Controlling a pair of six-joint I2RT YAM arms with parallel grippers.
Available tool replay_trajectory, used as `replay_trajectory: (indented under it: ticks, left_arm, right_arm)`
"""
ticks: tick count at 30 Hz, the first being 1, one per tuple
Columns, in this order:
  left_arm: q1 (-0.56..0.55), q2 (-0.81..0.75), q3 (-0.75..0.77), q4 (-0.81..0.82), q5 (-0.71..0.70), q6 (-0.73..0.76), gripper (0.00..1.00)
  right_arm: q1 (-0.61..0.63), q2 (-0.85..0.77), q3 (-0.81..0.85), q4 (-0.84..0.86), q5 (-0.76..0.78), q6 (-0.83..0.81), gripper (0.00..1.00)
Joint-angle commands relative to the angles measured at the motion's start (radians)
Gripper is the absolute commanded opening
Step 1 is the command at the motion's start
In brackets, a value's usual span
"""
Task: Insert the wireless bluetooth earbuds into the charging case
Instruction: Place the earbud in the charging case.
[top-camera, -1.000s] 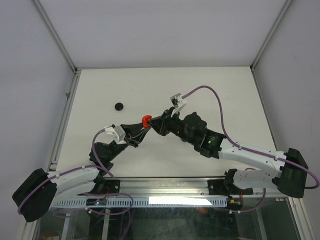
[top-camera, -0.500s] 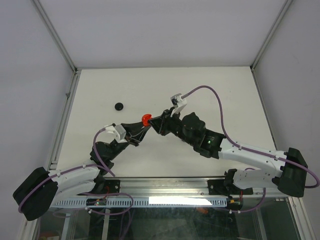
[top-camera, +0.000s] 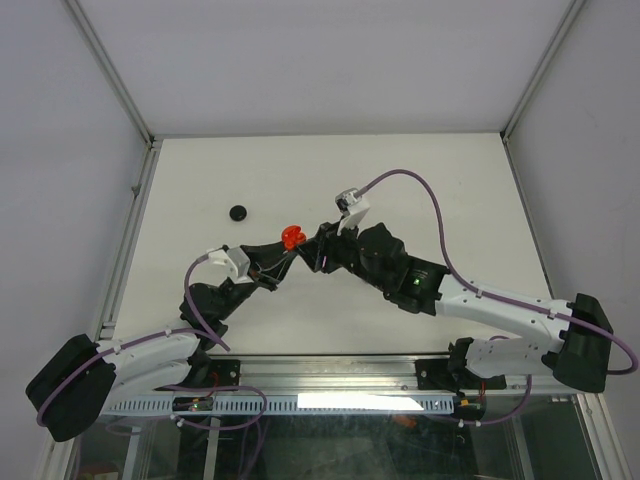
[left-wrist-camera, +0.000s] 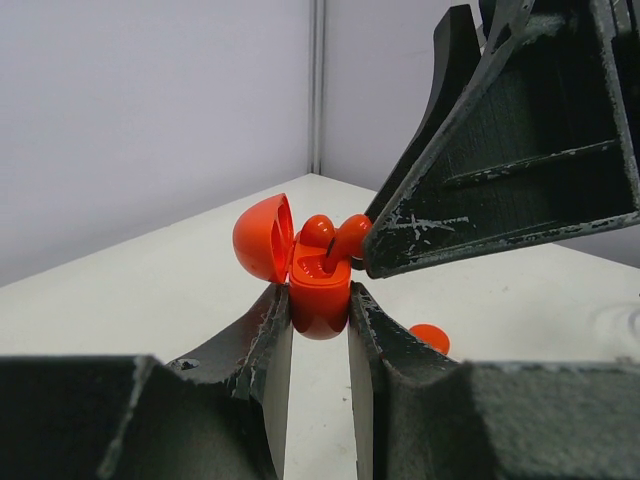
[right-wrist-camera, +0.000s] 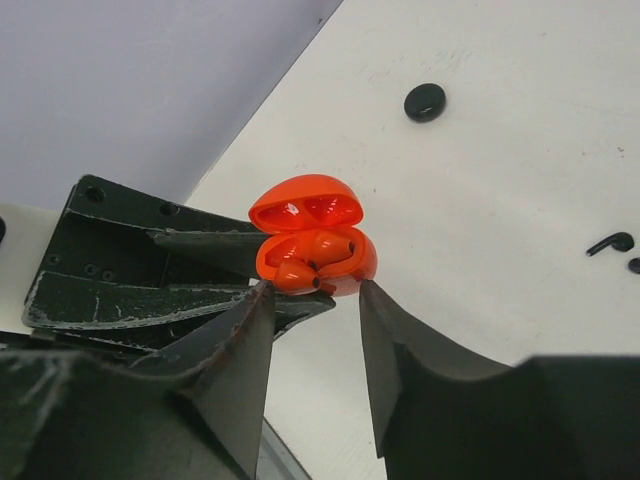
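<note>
The red charging case (left-wrist-camera: 320, 300) is held up off the table, lid (left-wrist-camera: 262, 238) swung open, with my left gripper (left-wrist-camera: 320, 305) shut on its lower body. Two red earbuds (left-wrist-camera: 318, 230) (left-wrist-camera: 350, 238) sit in its wells; the nearer earbud (right-wrist-camera: 290, 272) sticks out a little. My right gripper (right-wrist-camera: 315, 287) is open, its tips on either side of the case rim and touching nothing clearly. In the top view the case (top-camera: 292, 237) hangs between both grippers at mid-table. A black earbud (right-wrist-camera: 610, 243) lies on the table.
A round black disc (top-camera: 238, 212) lies left of the grippers on the white table (top-camera: 430, 180). A round red disc (left-wrist-camera: 430, 338) rests on the table below the case. Metal frame rails (top-camera: 128, 230) border the table.
My right gripper has gone from shut to open at the case, leaving a red earbud in it. Both arms have shifted slightly; the left grip is unchanged.
</note>
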Motion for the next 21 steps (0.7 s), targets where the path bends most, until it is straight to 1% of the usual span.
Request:
replay_trajectory:
  ticks: [1,6,8,13,21]
  left_arm:
    - [-0.006,-0.011,0.036,0.034,-0.003,-0.035,0.0]
    - [-0.004,-0.011,0.037,0.001,0.001,-0.065,0.0]
    - [-0.005,-0.006,0.04,0.0,0.013,-0.079,0.0]
    - [-0.004,-0.003,0.052,-0.012,0.05,-0.11,0.0]
    - [0.0,0.0,0.065,-0.029,0.084,-0.134,0.0]
  right_arm:
    - [0.004,-0.046,0.072,-0.034,0.004,-0.064,0.46]
    - [-0.005,-0.084,0.118,-0.114,-0.027,-0.137,0.6]
    - [-0.018,-0.081,0.138,-0.14,-0.066,-0.156,0.62]
    - [-0.038,-0.055,0.155,-0.151,-0.155,-0.158,0.62]
    - [-0.043,-0.031,0.159,-0.146,-0.208,-0.167,0.59]
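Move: The open orange case, both orange earbuds already in its wells, sits just off the right fingertips: its middle is about 2 cm ahead, 3 cm left and 1 cm below the right hand. From that hand the loose black earbuds lie roughly 18 cm ahead and 5 cm right, a black case 27 cm ahead and 21 cm left, both some 25 cm down. The left hand pinches the orange case, whose middle is about 1 cm ahead, 1 cm right and 1 cm above. Spread the right gripper from part-open to well open and lift it off the nearer earbud, up about 4 cm with a drift of 1 cm to its right; then let it sink back about 1 cm, easing back slightly towards its base with a small counter-clockwise turn. Keep the left gripper's pinch on the orange case. ##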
